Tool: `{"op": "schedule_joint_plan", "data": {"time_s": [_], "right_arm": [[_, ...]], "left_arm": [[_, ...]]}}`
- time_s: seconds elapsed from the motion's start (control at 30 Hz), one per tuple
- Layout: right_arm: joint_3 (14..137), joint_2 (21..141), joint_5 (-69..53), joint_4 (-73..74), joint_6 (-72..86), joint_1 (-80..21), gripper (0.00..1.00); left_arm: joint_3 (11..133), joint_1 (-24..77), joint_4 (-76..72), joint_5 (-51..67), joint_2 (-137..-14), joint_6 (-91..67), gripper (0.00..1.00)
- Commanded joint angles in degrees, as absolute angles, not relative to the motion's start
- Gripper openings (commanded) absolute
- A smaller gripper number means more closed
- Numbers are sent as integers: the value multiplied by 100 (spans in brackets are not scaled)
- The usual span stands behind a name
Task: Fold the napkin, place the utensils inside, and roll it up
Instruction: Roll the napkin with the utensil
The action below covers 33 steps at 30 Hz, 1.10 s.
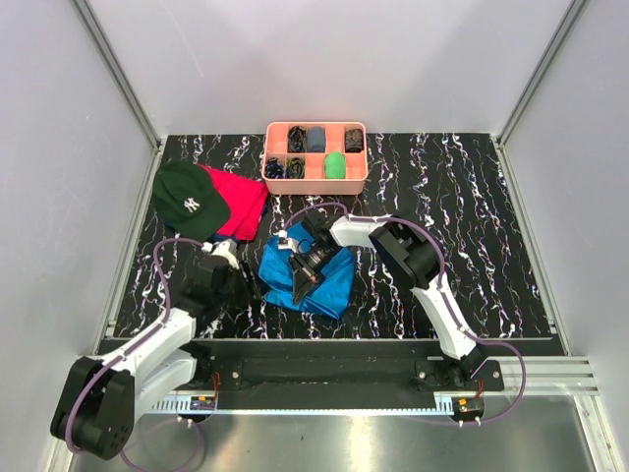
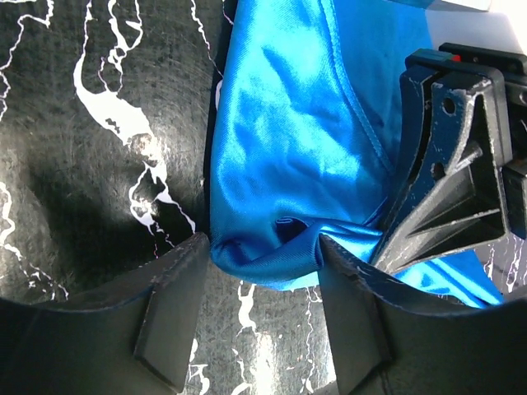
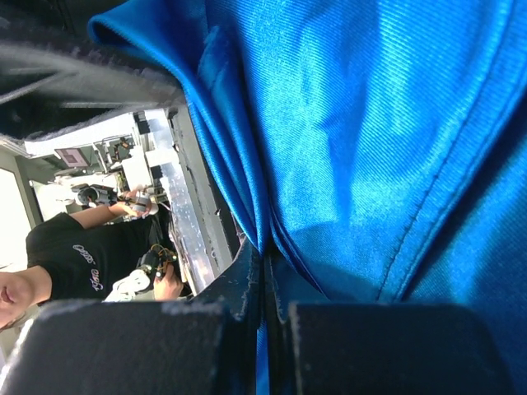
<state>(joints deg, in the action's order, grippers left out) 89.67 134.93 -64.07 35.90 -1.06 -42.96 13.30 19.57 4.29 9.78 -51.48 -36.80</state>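
The bright blue napkin point(image 1: 332, 283) lies bunched on the black marbled table between the arms. My right gripper point(image 1: 302, 288) reaches over it from the right and is shut on a pinched fold of it; in the right wrist view the fingers point(image 3: 239, 288) meet on the napkin point(image 3: 370, 123). My left gripper point(image 1: 251, 287) is at the napkin's left edge. Its jaws stand apart, with a folded corner of the napkin point(image 2: 288, 123) sitting between the fingertips point(image 2: 185, 263). The right gripper also shows in the left wrist view point(image 2: 453, 189). The utensils are not in view.
A pink compartment tray point(image 1: 316, 126) with small dark, blue and green items stands at the back centre. A dark green cap point(image 1: 192, 200) lies on a red cloth point(image 1: 244, 202) at the back left. Grey walls enclose the table.
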Motion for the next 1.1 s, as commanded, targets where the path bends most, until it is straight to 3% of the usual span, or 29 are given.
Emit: {"op": "schedule_joint_plan", "data": {"time_s": [0.0, 0.5, 0.57, 0.77, 1.0, 1.07], "right_arm": [[9123, 13632, -6425, 3726, -237, -4236, 0], [9184, 13693, -6548, 3806, -281, -4228, 0], [9202, 13685, -6513, 3814, -264, -4228, 0], [9220, 13474, -6390, 3814, -159, -4228, 2], [9150, 12701, -5740, 3736, -70, -4227, 38], [9062, 12342, -5468, 3674, -70, -4228, 42]], "left_arm": [[1591, 1978, 325, 756, -5431, -3472, 54], [1837, 1969, 501, 571, -5853, -3489, 36], [1863, 1969, 562, 563, -5923, -3480, 28], [1951, 1969, 720, 492, -6029, -3428, 17], [2118, 1969, 817, 598, -6319, -3358, 8], [2188, 1969, 844, 633, -6425, -3340, 8]]}}
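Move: The napkin's near left corner stands right between the left gripper's open fingers, about 1 cm ahead and 1 cm below the hand point. The right gripper, already shut on the napkin's near edge, is some 8 cm to the left hand's right and 1 cm back. The red cloth lies roughly 21 cm ahead of the left hand and 6 cm left. From the right hand, that corner is about 8 cm left and 2 cm ahead. Ease the left gripper about 1 cm forward and down over the napkin's near left corner, tipping it down some 5 degrees, and close its fingers steadily until they pinch the corner. Keep the right gripper shut in place on the near edge meanwhile; only at the end open it about a third and start lifting it, roughly 1 cm. ##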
